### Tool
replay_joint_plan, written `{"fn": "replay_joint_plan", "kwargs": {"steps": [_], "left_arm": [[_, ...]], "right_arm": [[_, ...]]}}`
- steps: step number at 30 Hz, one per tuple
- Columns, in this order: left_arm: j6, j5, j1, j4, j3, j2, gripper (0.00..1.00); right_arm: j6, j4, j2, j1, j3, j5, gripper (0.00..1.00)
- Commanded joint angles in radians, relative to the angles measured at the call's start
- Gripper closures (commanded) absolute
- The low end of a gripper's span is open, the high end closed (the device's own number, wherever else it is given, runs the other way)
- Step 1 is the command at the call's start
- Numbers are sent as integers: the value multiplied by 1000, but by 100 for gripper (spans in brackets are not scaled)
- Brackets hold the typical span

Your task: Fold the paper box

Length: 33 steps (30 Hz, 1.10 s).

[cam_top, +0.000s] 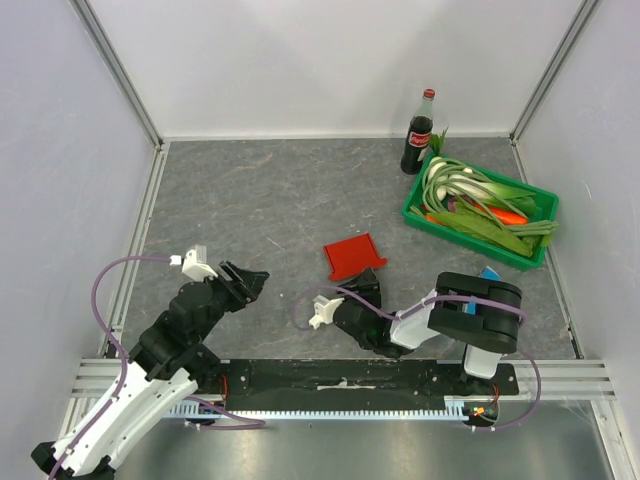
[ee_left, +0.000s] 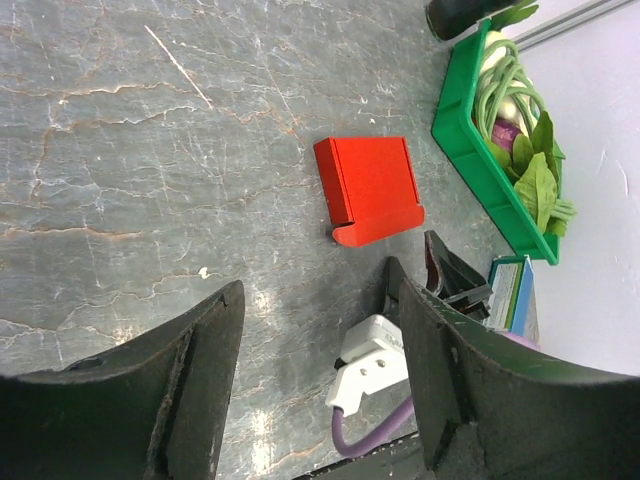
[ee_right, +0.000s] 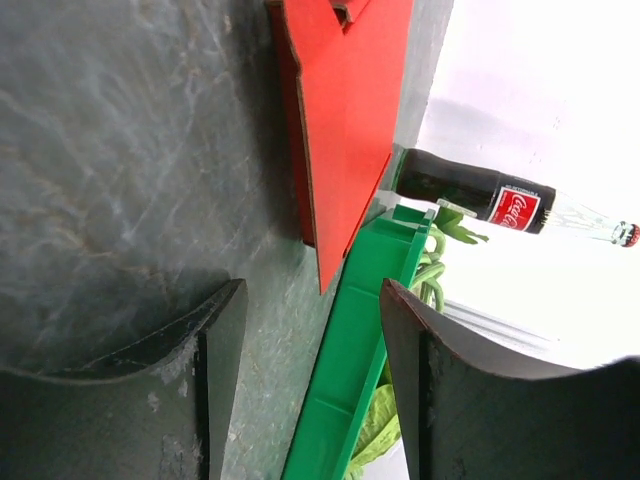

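The paper box (cam_top: 355,256) is a bright red folded pack lying on the grey table, a little right of centre. In the left wrist view the paper box (ee_left: 370,190) shows a curled flap on its near edge. My left gripper (cam_top: 245,283) stands open to the box's left, well apart from it, and nothing lies between its fingers (ee_left: 215,340). My right gripper (cam_top: 365,290) is open just in front of the box's near edge. In the right wrist view the paper box (ee_right: 345,120) lies ahead of the open right gripper (ee_right: 312,300), untouched.
A green crate (cam_top: 480,215) of vegetables stands at the back right, with a cola bottle (cam_top: 418,135) behind it. A small blue box (cam_top: 488,273) lies beside the right arm. White walls and aluminium rails bound the table.
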<state>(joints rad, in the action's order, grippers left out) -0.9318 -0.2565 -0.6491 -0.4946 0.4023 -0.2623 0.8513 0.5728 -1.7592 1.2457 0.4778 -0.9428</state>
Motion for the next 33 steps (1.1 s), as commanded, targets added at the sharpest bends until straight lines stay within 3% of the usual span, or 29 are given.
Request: {"fn": "replay_joint_plan", "kwargs": {"steps": [1, 21, 33], "left_arm": [[22, -32, 5, -25, 24, 20, 31], [47, -49, 5, -35, 26, 35, 30], [42, -49, 5, -19, 18, 31, 30]], "right_arm": [[60, 144, -23, -40, 5, 10, 40], [74, 85, 49, -124, 44, 148, 77], [17, -106, 141, -134, 113, 228, 96]]}}
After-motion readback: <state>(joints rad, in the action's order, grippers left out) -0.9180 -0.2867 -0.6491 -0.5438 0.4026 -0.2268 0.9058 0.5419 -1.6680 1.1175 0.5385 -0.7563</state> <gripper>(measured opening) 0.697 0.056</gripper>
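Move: The red paper box lies right in front of my right hand: its middle is some 5 cm ahead and 5 cm to the left, about 1 cm lower, its near flap close to my open fingers. From that hand the green vegetable tray sits about 16 cm ahead and 25 cm right, at about its height, and the blue box some 6 cm back and 19 cm right, a little lower. For my left hand the red box is about 10 cm ahead, 18 cm right and 14 cm below. I slide my right hand, one finger above the other, forward about 3 cm towards the right end of the box's near flap, closing the fingers steadily from well open to nearly shut on that corner. Then, still closing, I raise the hand some 2.5 cm and ease it about 2 cm left, with only a slight roll. ##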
